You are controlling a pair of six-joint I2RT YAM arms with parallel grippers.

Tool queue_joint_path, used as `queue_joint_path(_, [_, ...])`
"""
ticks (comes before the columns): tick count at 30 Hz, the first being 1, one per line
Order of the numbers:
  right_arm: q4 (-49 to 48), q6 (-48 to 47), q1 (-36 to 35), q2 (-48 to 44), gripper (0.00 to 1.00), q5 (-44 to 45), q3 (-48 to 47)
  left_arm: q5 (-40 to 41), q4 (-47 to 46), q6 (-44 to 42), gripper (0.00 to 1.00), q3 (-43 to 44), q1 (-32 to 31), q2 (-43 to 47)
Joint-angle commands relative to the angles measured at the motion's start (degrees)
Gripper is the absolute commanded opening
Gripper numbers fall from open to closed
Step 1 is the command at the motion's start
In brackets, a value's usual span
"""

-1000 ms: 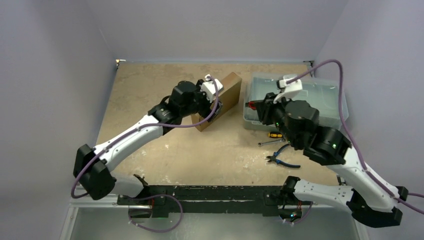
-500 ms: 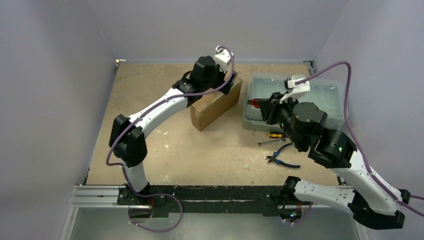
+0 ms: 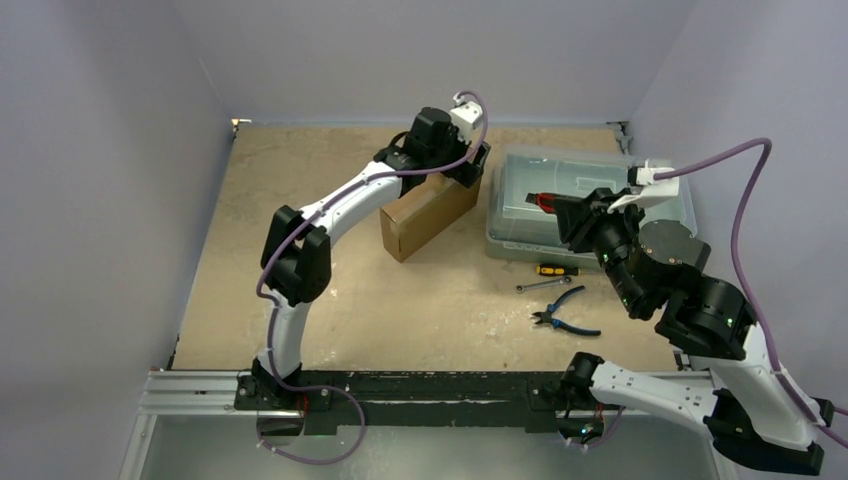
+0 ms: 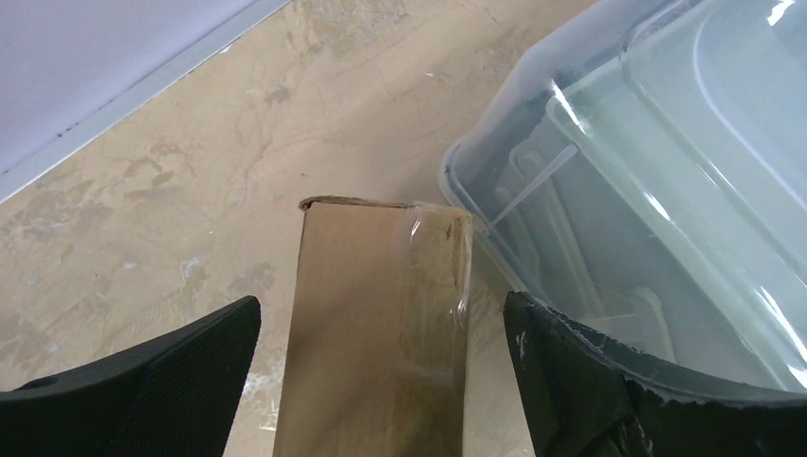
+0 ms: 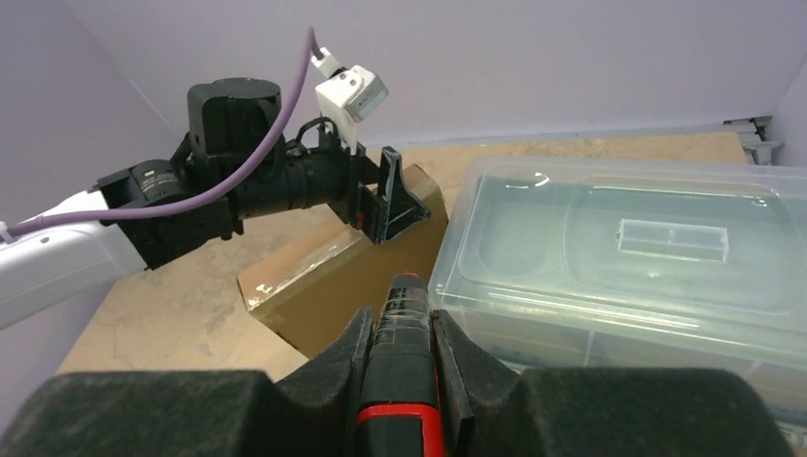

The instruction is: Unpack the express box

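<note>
The express box (image 3: 428, 212), brown cardboard, stands on its long edge beside the clear bin. My left gripper (image 3: 470, 165) is open and straddles the box's far end without touching it. In the left wrist view the taped narrow top edge of the box (image 4: 381, 286) runs between the spread fingers (image 4: 171, 371). My right gripper (image 3: 568, 212) hovers over the bin's near left corner, shut on a black and red tool (image 5: 404, 381) that points at the box (image 5: 333, 286).
A clear plastic lidded bin (image 3: 640, 185) sits right of the box, almost touching it. A yellow-handled screwdriver (image 3: 552, 269), a wrench (image 3: 540, 285) and blue-handled pliers (image 3: 565, 318) lie on the table in front of the bin. Walls close off three sides.
My left arm has stretched farther out, moving the open gripper from the box's middle to its far end. My right gripper has drawn back to the right with the tool.
</note>
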State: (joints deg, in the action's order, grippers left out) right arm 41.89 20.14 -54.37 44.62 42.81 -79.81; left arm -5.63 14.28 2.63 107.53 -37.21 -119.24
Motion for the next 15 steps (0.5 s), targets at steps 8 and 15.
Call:
queue_joint_path(8, [-0.46, 1.39, -0.12, 0.55, 0.0, 0.05, -1.66, 4.25, -0.97, -1.25, 0.77, 5.33, -0.7, -3.71])
queue_joint_path(15, [-1.3, 1.15, -0.12, 1.29, 0.0, -0.43, -1.33, -0.07, -0.93, -5.12, 0.49, 1.74, -0.75, -0.58])
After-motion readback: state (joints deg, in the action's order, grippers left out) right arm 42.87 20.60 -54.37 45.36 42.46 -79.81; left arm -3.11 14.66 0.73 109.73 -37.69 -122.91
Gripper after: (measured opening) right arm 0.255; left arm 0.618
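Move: My wide-open left hand straddles the upper far end of the express box, which stands on edge. The box's middle lies about 7 cm back, 7 cm to the left and 10 cm below. The plastic bin's middle is some 22 cm to my right and 5 cm back; the yellow screwdriver lies about 22 cm back and 17 cm right, on the table. From my right hand, the box is roughly 20 cm ahead, 20 cm left and 33 cm below. I lower my left hand about 2 cm, easing some 1 cm forward, so its fingers slip farther down either side of the express box's far end. Then, staying in place with the wrist nearly unturned, I close them from wide open to a bit over half until both pads pinch the box across its thickness. ##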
